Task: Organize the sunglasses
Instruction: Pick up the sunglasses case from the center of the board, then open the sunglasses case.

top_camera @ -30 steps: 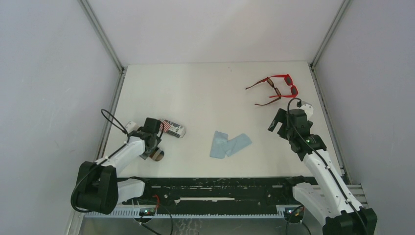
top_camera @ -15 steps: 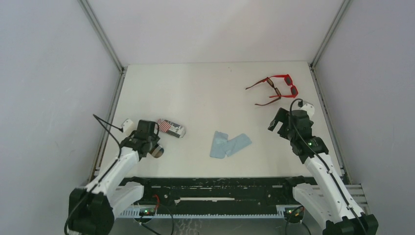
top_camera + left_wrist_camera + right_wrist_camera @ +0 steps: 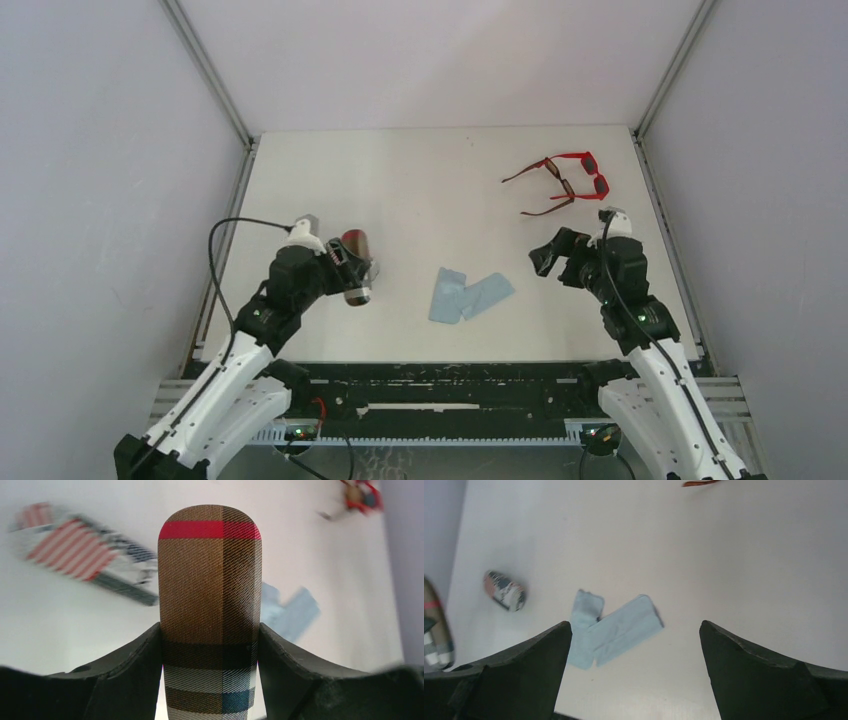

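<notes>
The sunglasses lie at the far right of the table: a red pair [image 3: 578,170] with dark lenses, and a slim dark brown pair [image 3: 552,200] crossed just in front of it. Both show as a blur [image 3: 362,495] in the left wrist view. My left gripper [image 3: 343,274] is shut on a brown plaid case [image 3: 209,590], holding it off the table at the left. My right gripper [image 3: 556,262] hangs open and empty in front of the sunglasses, above bare table [image 3: 734,570].
A flag-print case [image 3: 82,560] lies on the table just beyond the held case. Two overlapping light blue cloths [image 3: 468,292] lie at the middle front. Grey walls close in the left, right and far sides.
The left arm has lifted the brown plaid case off the table and carried it right and forward, over the flag-print case. The right gripper has swung a little left and tipped down, still open.
</notes>
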Motion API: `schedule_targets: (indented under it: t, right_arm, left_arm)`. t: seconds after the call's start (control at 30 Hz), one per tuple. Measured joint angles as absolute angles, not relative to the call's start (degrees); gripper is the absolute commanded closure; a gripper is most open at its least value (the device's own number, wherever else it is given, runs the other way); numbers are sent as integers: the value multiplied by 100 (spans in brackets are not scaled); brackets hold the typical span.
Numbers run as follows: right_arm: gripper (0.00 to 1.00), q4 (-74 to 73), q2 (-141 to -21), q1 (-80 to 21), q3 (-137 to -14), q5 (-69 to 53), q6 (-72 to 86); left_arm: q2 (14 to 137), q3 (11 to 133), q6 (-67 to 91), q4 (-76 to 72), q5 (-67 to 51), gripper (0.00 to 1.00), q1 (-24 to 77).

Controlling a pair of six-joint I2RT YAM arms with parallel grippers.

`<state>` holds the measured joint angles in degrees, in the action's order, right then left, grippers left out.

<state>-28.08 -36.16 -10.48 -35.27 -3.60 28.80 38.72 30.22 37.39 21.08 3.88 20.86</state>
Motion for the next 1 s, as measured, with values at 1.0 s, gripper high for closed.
schedule_targets:
  t: [1.0]
  right_arm:
    - [4,2825,-3277,-2873,-1732,-3688,4244]
  left_arm:
    - [4711,3046,3454,-2073,-2499,100,4462]
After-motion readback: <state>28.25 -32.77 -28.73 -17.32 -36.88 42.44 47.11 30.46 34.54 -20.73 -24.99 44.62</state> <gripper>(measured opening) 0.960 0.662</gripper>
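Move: Between the left fingers the sunglasses case is already held, off the table; the open right gripper it is taken to waits some 44 cm to the right, level ahead and about 2 cm higher. From the left hand, the printed case lies 12 cm ahead, 4 cm left and 13 cm below, the blue cloth 25 cm right, 2 cm ahead, 15 cm below. From the right hand the held case is 44 cm left, level ahead, 2 cm lower. Carrying the still-pinched sunglasses case, the left hand sweeps about 18 cm right towards the open right gripper, rising 13 cm and later drawing back, while it swings clockwise and its fingertips lift. The right hand comes to meet it, some 16 cm left, also back and up, turning counter-clockwise with its tips lifting and its fingers staying wide open. ##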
